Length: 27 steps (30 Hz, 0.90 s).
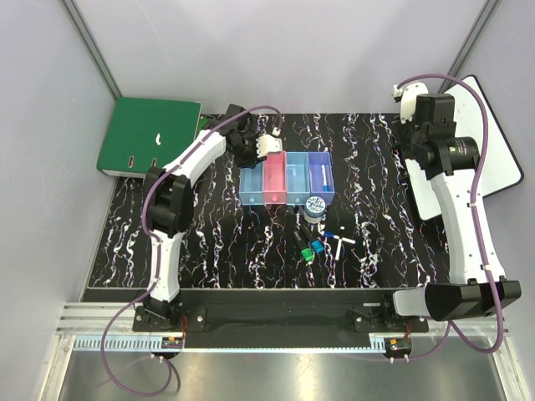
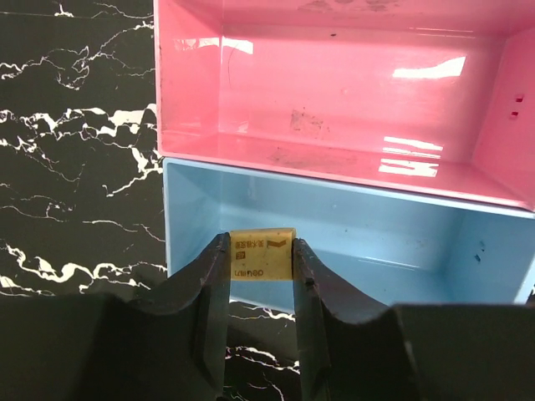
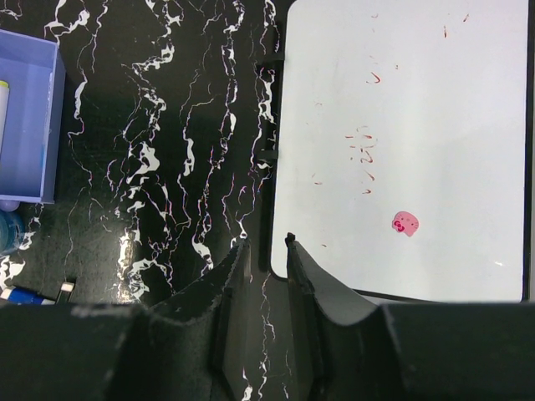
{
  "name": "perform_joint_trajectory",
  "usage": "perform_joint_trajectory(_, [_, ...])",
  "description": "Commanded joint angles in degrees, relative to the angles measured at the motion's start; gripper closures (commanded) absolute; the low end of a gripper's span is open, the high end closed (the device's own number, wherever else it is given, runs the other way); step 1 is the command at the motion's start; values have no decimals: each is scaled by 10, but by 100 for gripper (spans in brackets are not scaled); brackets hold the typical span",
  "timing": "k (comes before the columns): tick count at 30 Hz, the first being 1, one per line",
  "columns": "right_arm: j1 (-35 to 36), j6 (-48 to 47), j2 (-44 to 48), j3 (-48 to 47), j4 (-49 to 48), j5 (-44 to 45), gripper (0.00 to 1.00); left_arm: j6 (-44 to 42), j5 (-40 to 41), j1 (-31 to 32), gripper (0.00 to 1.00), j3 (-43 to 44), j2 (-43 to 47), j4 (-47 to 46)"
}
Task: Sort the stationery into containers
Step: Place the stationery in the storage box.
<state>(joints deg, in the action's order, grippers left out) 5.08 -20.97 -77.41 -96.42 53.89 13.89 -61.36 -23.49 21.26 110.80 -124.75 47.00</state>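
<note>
My left gripper [image 2: 261, 246] is shut on a small yellowish eraser [image 2: 262, 253] with printed lettering, held over the near wall of a light-blue bin [image 2: 376, 242], next to the pink bin [image 2: 334, 92]. From above, that gripper [image 1: 266, 144] hovers at the far left end of the row of containers [image 1: 287, 178]. In front of the row lie a blue tape roll [image 1: 315, 207], short markers [image 1: 307, 247] and thin white pens [image 1: 340, 237]. My right gripper [image 3: 266, 244] is mostly closed and empty above the whiteboard's left edge.
A green ring binder [image 1: 149, 135] lies at the back left. A black-rimmed whiteboard [image 3: 401, 142] lies at the right, partly off the marbled mat. The purple bin [image 3: 29, 125] holds a white pen in its right half.
</note>
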Motion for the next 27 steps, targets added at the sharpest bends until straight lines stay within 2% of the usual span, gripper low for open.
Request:
perform_joint_trajectory(1, [-6, 1, 12, -3, -19, 1, 68, -21, -21, -1, 100, 7, -3, -9])
perform_joint_trajectory(4, [-5, 1, 13, -3, -19, -1, 68, -23, -16, -2, 99, 2, -8, -8])
perform_joint_trajectory(5, [-5, 1, 13, -3, -20, -1, 68, -23, -14, -2, 92, 1, -12, -9])
perform_joint_trajectory(7, [-5, 1, 16, -1, -20, 1, 68, -20, -13, -2, 85, 3, -15, -8])
perform_joint_trajectory(8, [-6, 2, 16, 0, -20, 1, 68, -21, -12, -2, 74, 3, -17, -9])
perform_joint_trajectory(9, [-6, 2, 16, 1, -20, 1, 68, -19, -11, -2, 69, 4, -19, -9])
perform_joint_trajectory(13, [-6, 2, 17, 1, -20, 2, 68, -13, -11, -2, 63, 4, -19, -10])
perform_joint_trajectory(14, [-7, 2, 18, 1, -20, 2, 68, -14, -14, -2, 51, 1, -17, -10])
perform_joint_trajectory(17, [-7, 3, 17, 0, -19, 2, 68, -12, -15, -2, 36, 1, -15, -9])
perform_joint_trajectory(20, [-6, 2, 17, -3, -20, 2, 68, -10, -13, -2, 33, 0, -13, -10])
perform_joint_trajectory(27, [-7, 2, 22, 0, -20, 2, 68, 0, -21, -1, 32, 3, 24, -10])
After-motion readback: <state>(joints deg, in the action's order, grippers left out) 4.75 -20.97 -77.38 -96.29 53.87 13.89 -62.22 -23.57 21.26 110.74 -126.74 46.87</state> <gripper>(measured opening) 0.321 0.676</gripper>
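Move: The left hand, with the small yellow block pinched between its fingers, is already over the storage box's leftmost blue compartment, near its far end. That compartment's middle lies about 4 cm back, level sideways, and some 3 cm below the hand. At the same depth, the pink compartment's middle is about 6 cm to the right and the second blue one's about 13 cm. From the right hand, the leftmost compartment is some 40 cm left, 8 cm ahead and 27 cm down. The left hand lets go of the yellow block over the far part of the leftmost blue compartment. It first sinks straight down about 2 cm, wrist practically unturned, with the block still pinched; as it reaches the bottom, the fingers spread to roughly twice their starting gap, and the hand then stays there, open. ##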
